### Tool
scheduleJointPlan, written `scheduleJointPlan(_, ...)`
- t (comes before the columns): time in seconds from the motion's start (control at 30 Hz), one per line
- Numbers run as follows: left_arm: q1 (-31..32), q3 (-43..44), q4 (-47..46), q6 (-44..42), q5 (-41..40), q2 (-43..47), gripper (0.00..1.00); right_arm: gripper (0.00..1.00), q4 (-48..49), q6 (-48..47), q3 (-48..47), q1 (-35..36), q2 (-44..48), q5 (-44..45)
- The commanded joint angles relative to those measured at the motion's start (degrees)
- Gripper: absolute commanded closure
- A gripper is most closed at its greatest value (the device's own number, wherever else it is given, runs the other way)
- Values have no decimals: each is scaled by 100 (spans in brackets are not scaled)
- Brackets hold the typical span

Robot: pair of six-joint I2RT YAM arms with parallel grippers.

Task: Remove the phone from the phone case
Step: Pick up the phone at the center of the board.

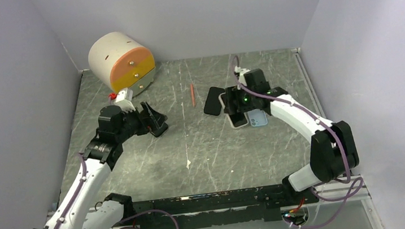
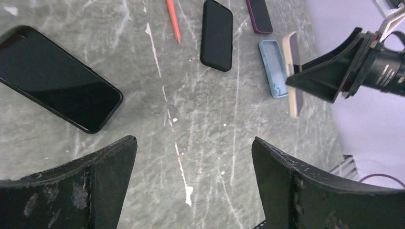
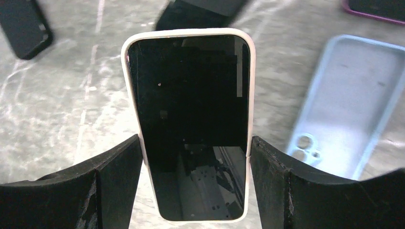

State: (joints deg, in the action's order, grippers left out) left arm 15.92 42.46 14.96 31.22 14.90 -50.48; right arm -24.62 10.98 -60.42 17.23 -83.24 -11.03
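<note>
My right gripper [image 3: 196, 143] is shut on a phone [image 3: 191, 105] with a black screen and a cream-white rim, one finger on each long side. In the left wrist view this phone [image 2: 292, 71] stands edge-on, lifted off the table. I cannot tell whether the cream rim is a case or the phone's own body. An empty light blue phone case [image 3: 348, 105] lies inside-up on the table just beside it, also visible from above [image 1: 258, 121]. My left gripper [image 2: 193, 148] hangs open over bare table at the left [image 1: 155, 122], holding nothing.
A black phone [image 2: 57, 78] lies close to my left fingers. Another black phone [image 2: 217, 33], a purple-rimmed one [image 2: 259, 14] and an orange pen [image 2: 173, 21] lie mid-table. A cream and orange cylinder with drawers [image 1: 122, 63] stands at the back left. Walls enclose the table.
</note>
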Motion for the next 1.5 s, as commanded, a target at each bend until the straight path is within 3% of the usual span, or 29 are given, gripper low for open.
scheduleJointPlan(0.0, -24, 245, -410, 553, 451, -280, 6, 81, 1315, 624, -27, 786, 172, 160)
scheduleJointPlan(0.23, -10, 288, -930, 1128, 731, -786, 6, 82, 2334, 993, 27, 1966, -22, 419)
scheduleJointPlan(0.47, 64, 257, -1430, 1564, 979, -1166, 6, 82, 2708, 890, -245, 2629, -260, 359)
scheduleJointPlan(1.03, 489, 163, -1802, 1859, 1013, -1649, 18, 83, 3074, 538, -623, 3058, -534, -7)
scheduleJointPlan(1.23, 508, 141, -2111, 2012, 1147, -1769, 33, 83, 3010, 352, -761, 3084, -585, -131)
scheduleJointPlan(1.3, 504, 207, -2163, 2003, 1164, -1796, 44, 82, 2932, 303, -786, 3076, -577, -50)
scheduleJointPlan(1.37, 498, 259, -2196, 2061, 1109, -1787, 62, 78, 2949, 282, -739, 3084, -503, -43)
scheduleJointPlan(1.47, 487, 292, -2297, 2043, 962, -1713, 74, 67, 3024, 218, -589, 3083, -380, -16)
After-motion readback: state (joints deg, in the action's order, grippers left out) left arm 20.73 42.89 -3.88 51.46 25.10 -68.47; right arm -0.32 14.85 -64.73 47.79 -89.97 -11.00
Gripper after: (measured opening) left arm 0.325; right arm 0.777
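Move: The phone in its pale pink case, already held by the right hand, lies about 33 cm to the left hand's right, some 7 cm ahead and 8 cm lower; the left black phone lies about 8 cm ahead, 4 cm left and 20 cm below. From the right hand, the open left gripper waits about 33 cm left, 7 cm back and 8 cm higher. On the table about 12 cm below the right hand, the middle black phone is 11 cm ahead and 8 cm left, the light-blue case 3 cm ahead and 10 cm right. The left fingers close around the cased phone, one across its screen and one behind, while the right hand keeps its pinch on the long edges. The right hand brings it some 23 cm left, also drawing back and rising, and turns about 30 degrees counter-clockwise; the left hand reaches right to meet it, rolling its right side up... no further contact is made. ##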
